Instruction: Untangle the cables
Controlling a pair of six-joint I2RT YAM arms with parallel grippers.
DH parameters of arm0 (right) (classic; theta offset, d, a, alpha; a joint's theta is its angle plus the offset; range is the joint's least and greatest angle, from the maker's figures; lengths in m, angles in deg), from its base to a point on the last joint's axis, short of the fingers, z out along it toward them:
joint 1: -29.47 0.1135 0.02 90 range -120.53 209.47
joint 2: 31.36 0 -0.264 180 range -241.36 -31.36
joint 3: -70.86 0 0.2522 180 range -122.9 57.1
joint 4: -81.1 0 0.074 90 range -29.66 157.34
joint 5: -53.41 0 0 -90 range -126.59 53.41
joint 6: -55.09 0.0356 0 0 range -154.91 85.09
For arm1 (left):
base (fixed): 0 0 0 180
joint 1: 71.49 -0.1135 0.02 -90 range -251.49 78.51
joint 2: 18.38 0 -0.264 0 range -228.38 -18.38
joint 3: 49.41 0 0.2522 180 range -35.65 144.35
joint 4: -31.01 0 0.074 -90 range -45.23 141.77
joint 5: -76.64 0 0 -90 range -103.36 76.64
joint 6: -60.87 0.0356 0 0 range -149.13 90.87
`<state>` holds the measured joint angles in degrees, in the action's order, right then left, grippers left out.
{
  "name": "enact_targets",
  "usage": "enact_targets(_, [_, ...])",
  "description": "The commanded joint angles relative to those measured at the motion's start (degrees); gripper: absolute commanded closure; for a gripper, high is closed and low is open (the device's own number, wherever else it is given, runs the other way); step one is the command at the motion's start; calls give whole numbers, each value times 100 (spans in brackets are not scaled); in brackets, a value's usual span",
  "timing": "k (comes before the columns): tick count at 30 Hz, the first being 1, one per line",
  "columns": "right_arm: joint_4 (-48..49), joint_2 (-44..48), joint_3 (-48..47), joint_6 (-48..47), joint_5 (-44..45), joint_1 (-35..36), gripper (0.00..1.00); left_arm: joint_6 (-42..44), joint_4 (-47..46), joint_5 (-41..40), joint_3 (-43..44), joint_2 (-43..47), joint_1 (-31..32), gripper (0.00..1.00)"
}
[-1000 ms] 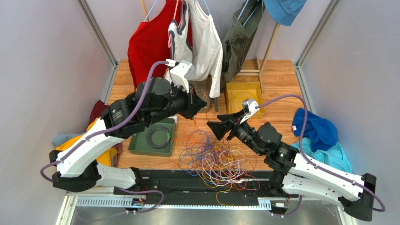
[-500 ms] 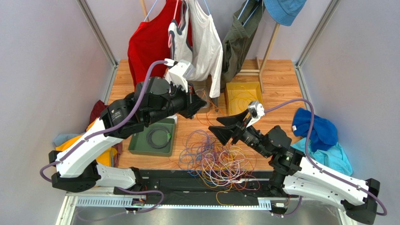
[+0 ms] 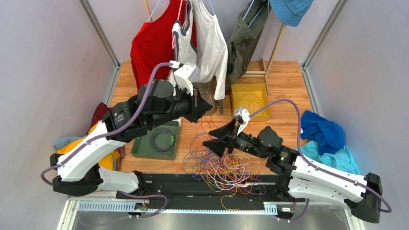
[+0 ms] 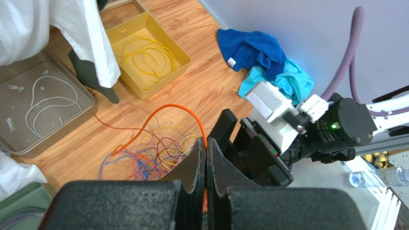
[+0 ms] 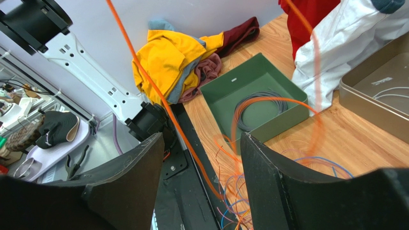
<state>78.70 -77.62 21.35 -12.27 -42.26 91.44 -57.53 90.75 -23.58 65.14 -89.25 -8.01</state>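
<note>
The cables [image 3: 218,165] lie in a loose, many-coloured snarl on the wooden table near its front edge, also seen in the left wrist view [image 4: 144,158]. My left gripper [image 3: 207,109] [image 4: 206,148] hangs above the table, shut on an orange cable [image 4: 168,109] that arcs down into the snarl. My right gripper [image 3: 217,137] [image 5: 201,143] is open just above the snarl's far side. The taut orange cable [image 5: 158,96] runs through the gap between its fingers, and I cannot tell whether it touches them.
A green tray [image 3: 139,152] left of the snarl holds a coiled grey cable. A yellow tray [image 3: 250,86] behind holds yellow cable, and a tan tray [image 4: 48,139] holds white cable. Hanging clothes [image 3: 201,43] stand at the back; a blue cloth [image 3: 326,136] lies right.
My right gripper has swung left and down toward the snarl, its jaws staying wide. The left arm has barely moved, but its orange cable has shifted.
</note>
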Motion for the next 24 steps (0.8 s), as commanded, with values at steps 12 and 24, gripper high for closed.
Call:
enact_targets(12, [-1299,774,-1072,-145,1005,104,100,159,-404,-972,-681,635,59,94])
enact_targets(24, [-4254,689,-3824,-637,1684,95,100,326,-4063,-1231,-4908,2946,50,3])
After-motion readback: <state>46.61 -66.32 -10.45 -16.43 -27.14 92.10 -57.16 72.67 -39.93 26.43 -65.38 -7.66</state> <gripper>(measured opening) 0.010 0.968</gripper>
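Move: The orange cable pinched in the left gripper hangs into the open right gripper; its strand is level with the right fingertips, barely 1 cm to their left. From the left gripper that strand is about 15 cm below and 4 cm back. From the right gripper, the cable tangle lies roughly 27 cm below, 3 cm back and 5 cm right; the green tray is 5 cm ahead and 23 cm left, the yellow tray 24 cm ahead and 20 cm right, both at table height. Close the right gripper on the hanging orange strand while the left still pinches it, then pull it up about 18 cm and some 12 cm to the right, swinging the wrist clockwise. Once the right has shut, spread the left fingers wide to let go and bring the left gripper down about 9 cm and to its left, turning counter-clockwise, away from the cable. ##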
